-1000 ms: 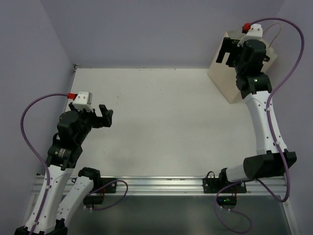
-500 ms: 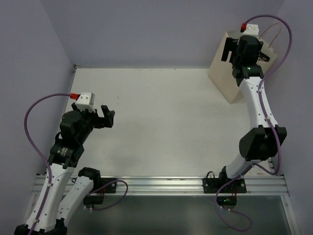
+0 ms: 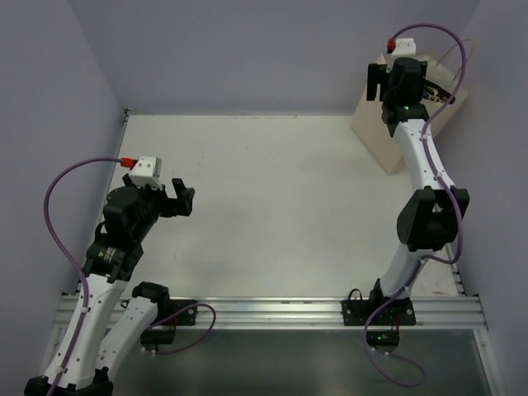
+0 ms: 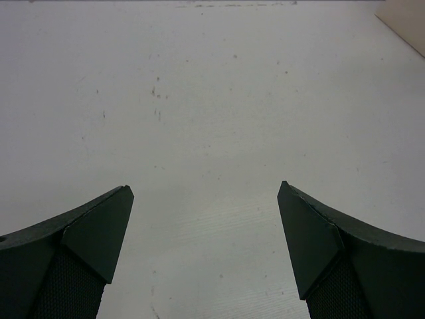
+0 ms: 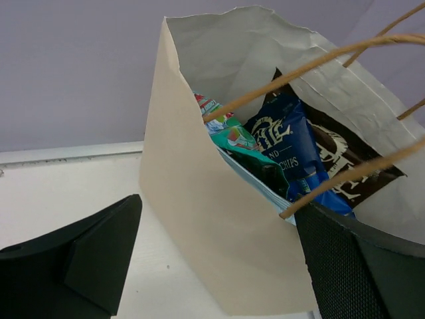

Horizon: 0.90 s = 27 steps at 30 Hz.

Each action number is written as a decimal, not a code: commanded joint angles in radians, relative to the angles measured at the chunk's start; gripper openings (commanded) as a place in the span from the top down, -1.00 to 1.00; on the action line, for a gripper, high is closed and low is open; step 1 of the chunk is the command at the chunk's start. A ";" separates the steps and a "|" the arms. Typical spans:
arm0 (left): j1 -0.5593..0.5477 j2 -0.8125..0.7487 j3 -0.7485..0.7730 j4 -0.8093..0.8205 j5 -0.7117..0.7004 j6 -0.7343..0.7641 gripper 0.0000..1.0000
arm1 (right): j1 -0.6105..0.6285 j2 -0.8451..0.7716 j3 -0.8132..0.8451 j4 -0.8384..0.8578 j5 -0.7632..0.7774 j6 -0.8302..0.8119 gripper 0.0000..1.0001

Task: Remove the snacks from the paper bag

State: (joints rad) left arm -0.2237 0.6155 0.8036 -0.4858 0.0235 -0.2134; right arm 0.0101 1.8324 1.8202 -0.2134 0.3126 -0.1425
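Observation:
The cream paper bag [image 5: 199, 219] stands upright at the table's back right corner [image 3: 375, 132], its mouth open. Inside it I see a green-red packet [image 5: 229, 136], a blue-white packet [image 5: 285, 143] and a dark brown-white packet [image 5: 345, 159]; other packets are hidden. Brown cord handles [image 5: 319, 63] cross over the mouth. My right gripper [image 5: 216, 256] is open, raised above the bag's near wall, which lies between its fingers [image 5: 93, 252]. It also shows in the top view [image 3: 381, 82]. My left gripper [image 4: 206, 226] is open and empty over bare table at the left [image 3: 179, 196].
The white table [image 3: 272, 206] is bordered by purple walls at the back and both sides. The bag's lower corner shows at the top right of the left wrist view [image 4: 405, 20]. The right arm's purple cable [image 3: 445, 41] arches over the bag.
My right gripper has come down and shifted left toward the back wall over the bag, with its elbow folding in. My left gripper has barely moved.

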 commanded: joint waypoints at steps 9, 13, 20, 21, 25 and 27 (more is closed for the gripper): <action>-0.003 -0.002 -0.009 0.052 0.018 0.014 -1.00 | -0.006 0.047 0.047 0.048 -0.135 -0.101 -0.50; -0.003 0.000 -0.009 0.055 0.021 0.012 -1.00 | -0.006 0.001 -0.008 0.086 -0.164 -0.108 0.33; -0.003 -0.002 -0.011 0.058 0.018 0.014 -1.00 | -0.006 -0.065 -0.039 0.078 -0.196 -0.124 1.00; -0.003 0.000 -0.007 0.056 0.018 0.014 -1.00 | 0.002 -0.077 -0.053 0.078 -0.199 -0.127 1.00; -0.003 0.000 0.002 0.055 0.018 0.014 -1.00 | 0.065 -0.148 -0.099 0.065 -0.187 -0.164 1.00; -0.003 0.000 0.017 0.043 0.016 0.014 -1.00 | 0.112 -0.198 -0.139 0.045 -0.179 -0.177 1.00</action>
State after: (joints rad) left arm -0.2237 0.6151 0.8028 -0.4793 0.0311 -0.2138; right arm 0.0463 1.7691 1.7027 -0.1829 0.1413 -0.2810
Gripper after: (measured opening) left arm 0.997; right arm 0.027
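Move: For the right hand, the lower foot of the near paper handle, at the bag's rim, lies about 2 cm ahead, 3 cm to the right and 1 cm below, just inside the open right finger. Inside the bag, the green packet is roughly 6 cm ahead of this hand, 5 cm right and 4 cm below, with the blue chips bag about 5 cm ahead, 8 cm right and 4 cm below. From the left hand that handle foot is some 32 cm ahead, 60 cm right and 6 cm above. The right hand eases about 2 cm forward and as much down onto the near edge of the paper bag, then shuts its wide-open fingers and pinches the lower foot of the near rope handle between the tips. Keeping that pinch at the same height, it pulls left some 4 cm and back 2 to 3 cm, speeding up towards the end, while the wrist swings about 15 degrees counter-clockwise in all. ##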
